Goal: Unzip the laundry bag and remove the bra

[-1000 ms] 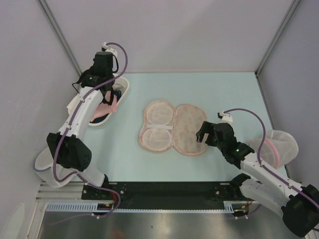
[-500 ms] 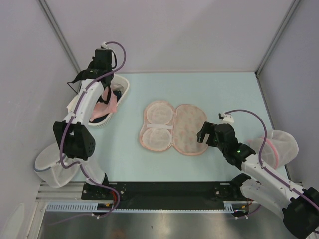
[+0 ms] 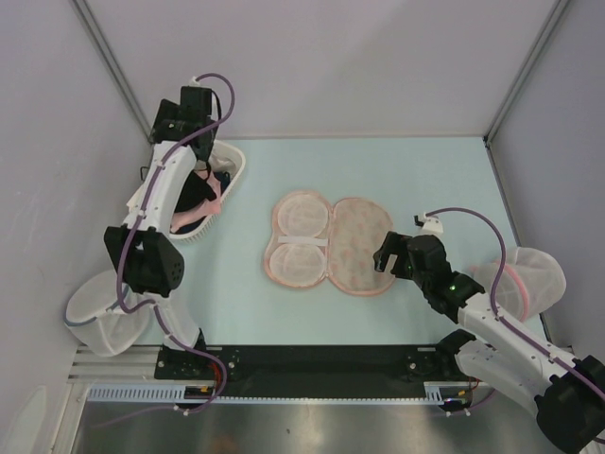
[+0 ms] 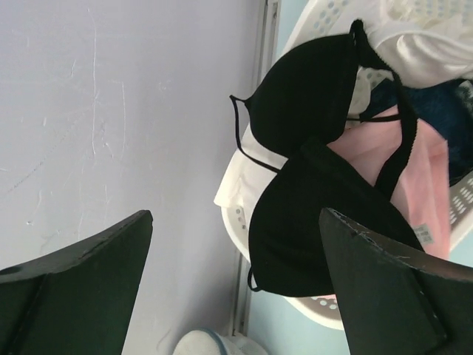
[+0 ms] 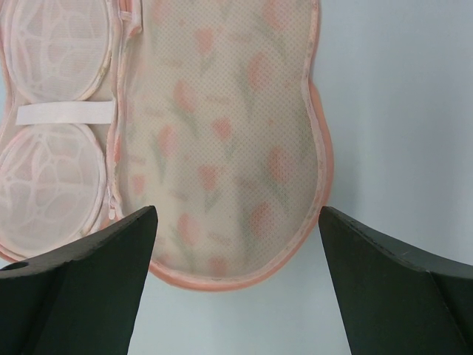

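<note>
The laundry bag point(image 3: 328, 244) lies unzipped and spread flat mid-table, its white padded half on the left and its floral half point(image 5: 222, 133) on the right. The black bra point(image 4: 318, 185) rests on the clothes in the white basket point(image 3: 233, 168), partly draped over the rim; from above it shows as a dark patch point(image 3: 196, 194). My left gripper point(image 4: 235, 216) is open and holds nothing. It hovers above the basket's far-left end point(image 3: 170, 132), apart from the bra. My right gripper point(image 5: 236, 211) is open over the bag's near right edge point(image 3: 386, 253).
The basket also holds a pink cloth point(image 4: 429, 185), a white cloth point(image 4: 421, 37) and a blue one. A white mesh dome with a pink rim point(image 3: 525, 279) sits at the right edge, and another mesh dome point(image 3: 104, 317) at the near left. The grey wall point(image 4: 111, 111) stands close on the left.
My left gripper has opened and drawn back toward the far-left corner, leaving the bra in the basket. The right arm has hardly moved.
</note>
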{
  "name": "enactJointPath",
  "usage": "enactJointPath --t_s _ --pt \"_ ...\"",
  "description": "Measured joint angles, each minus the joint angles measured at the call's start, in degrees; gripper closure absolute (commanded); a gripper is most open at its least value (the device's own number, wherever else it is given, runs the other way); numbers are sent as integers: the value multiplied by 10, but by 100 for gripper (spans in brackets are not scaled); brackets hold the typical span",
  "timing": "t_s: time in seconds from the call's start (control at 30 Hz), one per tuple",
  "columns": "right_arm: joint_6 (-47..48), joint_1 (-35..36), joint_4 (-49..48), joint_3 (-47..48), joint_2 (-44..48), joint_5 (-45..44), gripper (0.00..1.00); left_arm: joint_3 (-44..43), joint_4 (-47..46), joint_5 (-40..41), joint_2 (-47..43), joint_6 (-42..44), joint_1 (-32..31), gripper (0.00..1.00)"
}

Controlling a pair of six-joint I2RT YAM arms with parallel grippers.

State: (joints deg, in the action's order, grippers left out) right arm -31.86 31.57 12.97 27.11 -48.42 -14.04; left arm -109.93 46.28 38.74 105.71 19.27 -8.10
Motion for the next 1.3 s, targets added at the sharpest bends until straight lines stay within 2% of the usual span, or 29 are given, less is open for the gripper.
enactJointPath --t_s 0.33,0.5,0.53,0.7,0.87,1.03,1.3 --pt "4 -3 0 0 -14 0 4 12 30 -92 -56 -99 -22 0" --pt "4 -11 11 0 -20 -6 4 140 -24 -162 -174 -156 -64 0" --pt "4 -16 18 0 -20 -7 4 196 -60 -179 -217 -172 -82 0" --pt "4 -40 38 0 -24 -8 6 349 -151 -238 -340 -240 -125 0" --pt "4 -54 52 0 -42 -5 12 469 -209 -254 -431 -320 -136 0" --pt "4 -57 54 0 -75 0 21 504 -195 -254 -484 -352 -152 0" --pt "4 -59 47 9 -151 13 35 534 -179 -254 -602 -338 -154 0"
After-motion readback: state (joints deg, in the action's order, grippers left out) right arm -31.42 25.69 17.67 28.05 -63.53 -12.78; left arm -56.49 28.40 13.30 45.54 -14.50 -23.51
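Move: The laundry bag lies opened out on the table: its open flap is about 8 cm ahead of the right hand, 4 cm left and 10 cm below, with the cupped half some 10 cm ahead and 18 cm left of that hand. From the left hand the cupped half is roughly 14 cm back, 30 cm right and 27 cm below. The bra, 18 cm below the left hand, and the basket under it lie about 2 cm ahead and 2 cm right. Pull the left gripper, already empty, back and right from over the basket towards the laundry bag, about 19 cm back and 14 cm right, fingers wide open, swinging them clockwise from forward-left to nearly forward and levelling them somewhat. Then lower the right gripper some 7 cm and 3 cm to the right, beside the flap's near right edge, tipping its fingers further down and partly closing them on nothing. ##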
